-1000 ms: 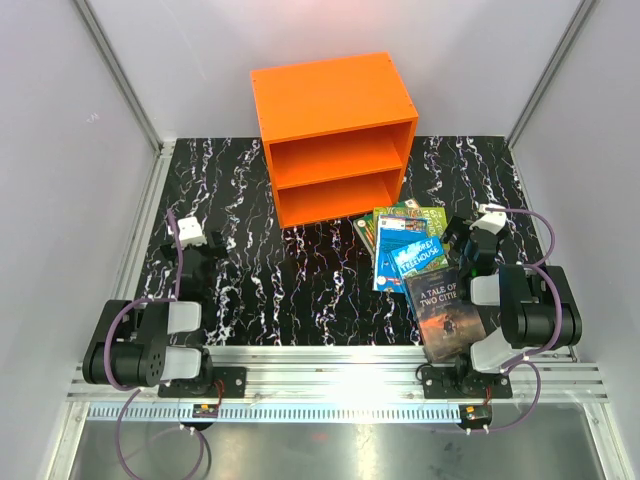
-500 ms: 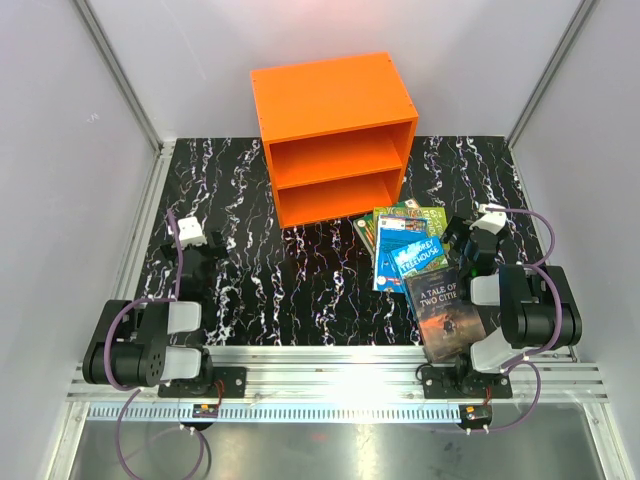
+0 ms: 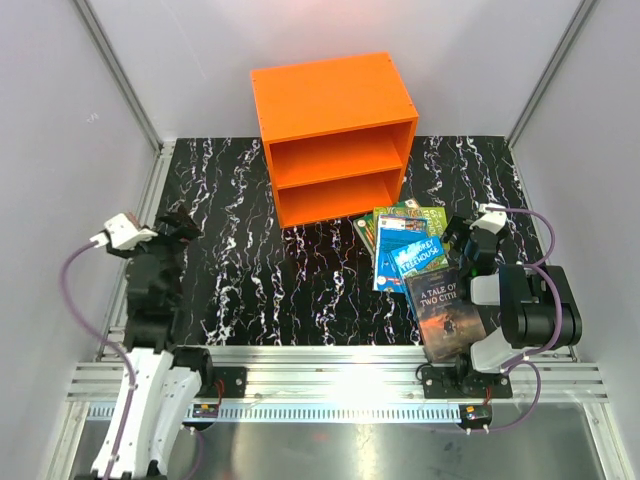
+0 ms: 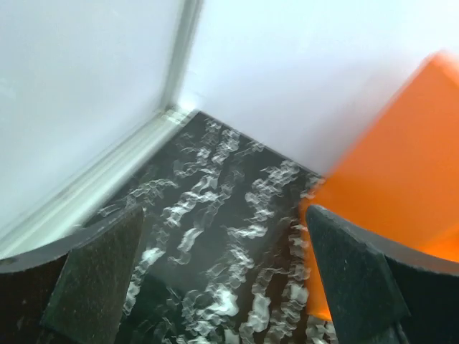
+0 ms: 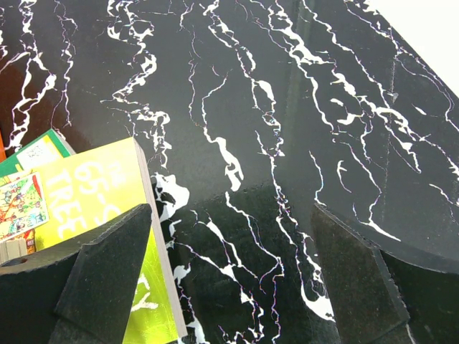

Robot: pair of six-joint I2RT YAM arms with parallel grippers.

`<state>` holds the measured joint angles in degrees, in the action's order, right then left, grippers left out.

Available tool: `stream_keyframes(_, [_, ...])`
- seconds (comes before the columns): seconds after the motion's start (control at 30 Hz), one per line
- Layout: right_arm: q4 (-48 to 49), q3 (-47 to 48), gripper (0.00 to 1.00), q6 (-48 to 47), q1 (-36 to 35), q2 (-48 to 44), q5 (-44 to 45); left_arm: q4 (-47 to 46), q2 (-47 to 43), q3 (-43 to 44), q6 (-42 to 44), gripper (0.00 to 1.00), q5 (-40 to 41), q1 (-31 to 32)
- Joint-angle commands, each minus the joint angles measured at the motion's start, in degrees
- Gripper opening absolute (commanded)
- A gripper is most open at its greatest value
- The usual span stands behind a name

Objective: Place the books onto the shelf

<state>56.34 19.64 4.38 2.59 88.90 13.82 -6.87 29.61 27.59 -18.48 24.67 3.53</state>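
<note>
The orange shelf (image 3: 335, 135) stands at the back middle, its two compartments empty; its side shows blurred in the left wrist view (image 4: 401, 179). The books lie in a loose pile right of centre: a dark "A Tale of Two Cities" (image 3: 445, 312) nearest, a blue Treehouse one (image 3: 412, 255), green ones (image 3: 410, 218) behind. My left gripper (image 3: 183, 228) hangs open over the left of the table, nothing between its fingers (image 4: 226, 287). My right gripper (image 3: 460, 237) rests open beside the pile (image 5: 229, 279), its left finger over a yellow-green book (image 5: 100, 208).
The black marbled tabletop (image 3: 300, 270) is ringed by grey walls with metal corner posts (image 3: 120, 75). A metal rail (image 3: 330, 375) with both arm bases runs along the near edge. The right arm (image 3: 525, 310) sits folded at the pile's right.
The left arm has risen from its folded rest and now stands up, its gripper swung toward the table's left edge. The right arm and the books have not moved.
</note>
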Motion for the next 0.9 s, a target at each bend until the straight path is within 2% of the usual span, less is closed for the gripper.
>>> stream_keyframes(0.0, [3.6,1.5,1.0,0.1,-0.5,-0.4,-0.5,33.9,-1.3,8.0,-13.4,0.99,-9.2,0.1])
stream_keyframes(0.07, [3.7,1.5,1.0,0.1,-0.5,-0.3,-0.4,44.0,-0.6,12.9,-14.5,0.99,-13.4,0.2])
stream_keyframes(0.17, [3.7,1.5,1.0,0.0,-0.5,-0.2,-0.5,51.3,-0.8,16.1,-15.7,0.99,-21.3,0.1])
stream_keyframes(0.27, [3.5,1.5,1.0,0.1,-0.5,-0.3,-0.5,57.9,-0.3,20.0,-16.8,0.99,-24.0,0.1])
stream_keyframes(0.43, [3.6,1.6,1.0,0.1,-0.5,-0.2,-0.5,66.1,5.8,26.7,-15.1,0.99,-24.4,0.1])
stream_keyframes(0.53, [2.7,1.7,1.0,0.4,-0.1,-0.5,-1.3,72.5,7.1,28.9,-26.3,0.99,-17.2,0.1])
stream_keyframes(0.57, [3.6,1.5,1.0,0.1,-0.3,-2.1,0.0,72.9,7.0,28.6,-26.9,0.99,-17.3,0.0])
stream_keyframes(0.63, [-7.5,4.8,1.0,-0.6,-2.0,-7.8,2.4,70.2,6.2,27.0,-25.2,0.99,-22.5,0.0])
stream_keyframes(0.67, [-13.1,6.9,1.0,-0.1,-2.2,-13.6,3.5,69.0,6.1,26.8,-25.1,0.99,-23.6,0.1])
stream_keyframes(0.7, [-24.3,9.3,1.0,2.1,-2.2,-16.1,6.2,69.2,6.3,27.0,-25.7,0.99,-24.3,0.0])
stream_keyframes(0.73, [-30.5,15.3,1.0,4.8,-2.2,-18.4,8.1,69.7,6.4,26.9,-26.5,0.99,-24.4,0.1])
stream_keyframes(0.77, [-36.9,18.6,1.0,13.1,-2.2,-22.1,10.1,69.6,6.7,26.8,-26.5,0.99,-24.4,0.1])
stream_keyframes(0.8, [-43.4,22.3,1.0,17.6,-2.2,-23.4,14.2,69.4,7.0,26.8,-26.3,0.99,-25.4,0.0])
stream_keyframes(0.83, [-58.9,29.9,1.0,21.0,-2.2,-24.5,15.0,69.0,7.4,26.3,-26.3,0.99,-27.0,0.0])
stream_keyframes(0.87, [-65.2,33.3,1.0,21.9,-2.2,-25.7,13.9,68.8,7.4,25.9,-26.6,0.99,-27.8,0.0])
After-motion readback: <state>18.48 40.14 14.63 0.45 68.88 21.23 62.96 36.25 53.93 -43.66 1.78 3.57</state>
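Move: The book pile, with the blue 26-Storey Treehouse on top, lies roughly 15 cm to the left of the right hand, 5 cm back and 6 cm below it. A Tale of Two Cities is some 21 cm back and 8 cm left of that hand, and the orange shelf's middle about 12 cm ahead, 35 cm left and 8 cm higher. From the raised left hand, the pile is about 54 cm right, 4 cm ahead and 26 cm lower; the shelf is about 34 cm right, 23 cm ahead and 13 cm lower. Back, rightward and down goes the empty left hand after a brief small rise, drawing in about 10 cm while its fingers tip from level to steeply down and it rolls left side down, slowing towards the end. The right hand waits low beside the books, then late on lifts fast, nearly straight up by about 14 cm. Both grippers stay wide open. ##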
